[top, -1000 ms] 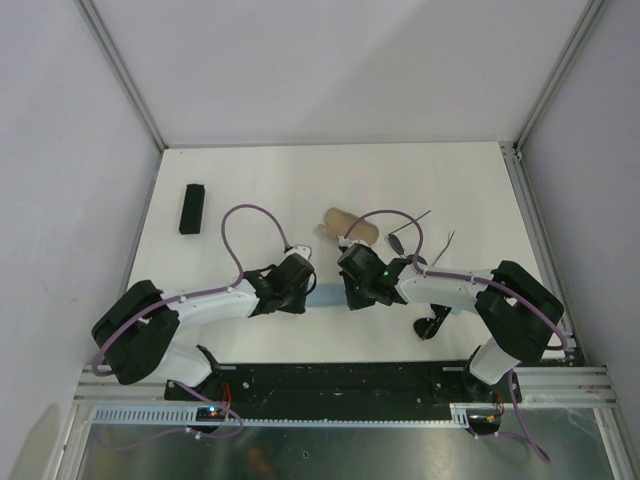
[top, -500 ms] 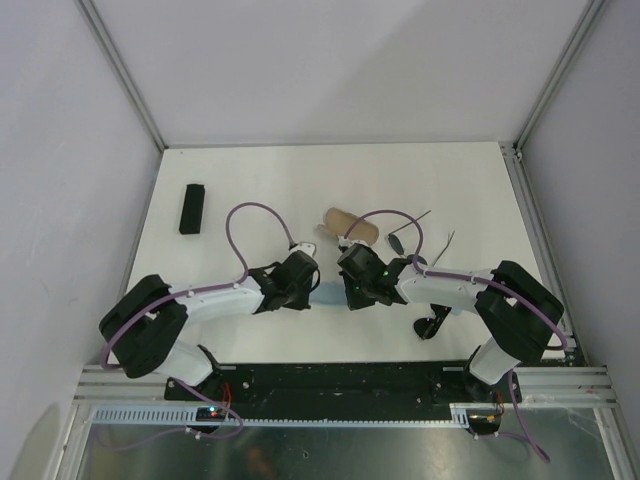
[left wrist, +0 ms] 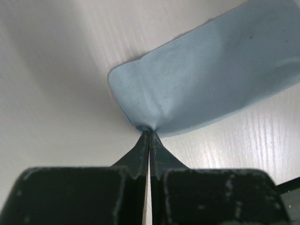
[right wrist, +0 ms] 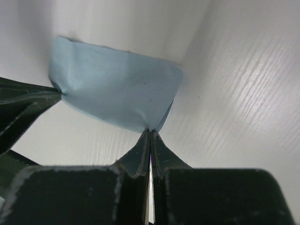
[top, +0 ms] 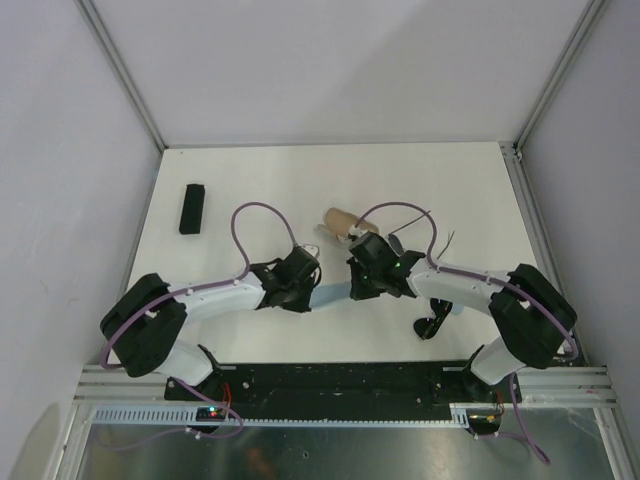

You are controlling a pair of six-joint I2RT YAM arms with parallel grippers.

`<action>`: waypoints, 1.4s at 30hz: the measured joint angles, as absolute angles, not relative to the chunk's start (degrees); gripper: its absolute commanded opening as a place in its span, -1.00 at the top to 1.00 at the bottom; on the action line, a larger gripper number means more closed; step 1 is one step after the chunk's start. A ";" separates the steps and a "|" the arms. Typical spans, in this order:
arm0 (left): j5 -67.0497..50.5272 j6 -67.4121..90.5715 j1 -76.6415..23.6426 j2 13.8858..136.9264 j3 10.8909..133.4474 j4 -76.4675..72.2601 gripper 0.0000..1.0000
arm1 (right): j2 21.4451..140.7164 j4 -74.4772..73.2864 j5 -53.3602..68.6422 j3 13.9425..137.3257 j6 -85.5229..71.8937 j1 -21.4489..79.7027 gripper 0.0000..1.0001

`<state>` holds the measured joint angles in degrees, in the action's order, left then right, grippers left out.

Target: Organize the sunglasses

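A pale blue cloth [top: 333, 293] is stretched between my two grippers near the table's front middle. My left gripper [top: 303, 288] is shut on its left corner, as the left wrist view [left wrist: 149, 131] shows with the cloth [left wrist: 211, 79] fanning out from the tips. My right gripper [top: 360, 282] is shut on the other end [right wrist: 150, 131] of the cloth [right wrist: 112, 93]. The thin wire-frame sunglasses [top: 399, 241] lie just beyond my right arm, partly hidden by its cable. The chunky black sunglasses [top: 432, 325] lie at the front right beside that arm.
A beige patterned case [top: 340, 218] lies just beyond the grippers. A black oblong case [top: 192, 208] lies at the far left. Purple cables loop above both arms. The table's metal front rail runs along the near edge.
My right gripper has moved right and a little farther away, my left slightly too. The cloth is now drawn out longer between them.
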<state>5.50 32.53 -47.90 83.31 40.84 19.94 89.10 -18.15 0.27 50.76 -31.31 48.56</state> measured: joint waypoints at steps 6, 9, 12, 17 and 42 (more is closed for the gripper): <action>3.86 31.22 -46.63 83.31 45.43 23.40 1.00 | 84.77 -18.13 2.61 50.76 -31.20 45.30 1.00; 3.51 30.41 -45.82 83.31 48.27 23.99 1.00 | 83.48 -18.15 4.03 50.76 -31.00 43.44 1.00; 2.94 29.65 -44.84 83.31 50.63 24.60 1.00 | 82.41 -18.20 5.69 50.76 -30.83 41.10 1.00; 2.76 28.34 -42.98 83.33 54.57 25.04 1.00 | 81.08 -18.68 7.81 50.89 -30.37 37.93 1.00; 1.76 21.32 -35.03 99.66 78.22 25.10 1.00 | 85.78 -19.33 17.39 61.47 -29.50 24.10 1.00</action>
<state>1.76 21.32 -35.03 99.66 78.22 25.10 85.78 -19.33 17.39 61.47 -29.50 24.10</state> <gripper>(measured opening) 0.004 0.009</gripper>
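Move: The open sunglasses case that the pinched blue cloth is being taken to lies about 23 cm ahead of the left hand and 12 cm to its right, roughly level with it. From the right hand it is about 22 cm ahead, 2 cm left and slightly lower. The wire-framed sunglasses lie some 16 cm ahead of the right hand and 17 cm to its right; the black sunglasses are about 23 cm right of it and 4 cm back. The blue cloth, still pinched at one end by each hand's shut fingers, is carried up and forward towards the open case, both hands drifting some 5 cm right. The left goes about 17 cm forward and 12 cm up, levelling off late; the right makes only about 11 cm forward and 10 cm up, its fingertips swinging leftward as the wrist turns some 20 degrees. ##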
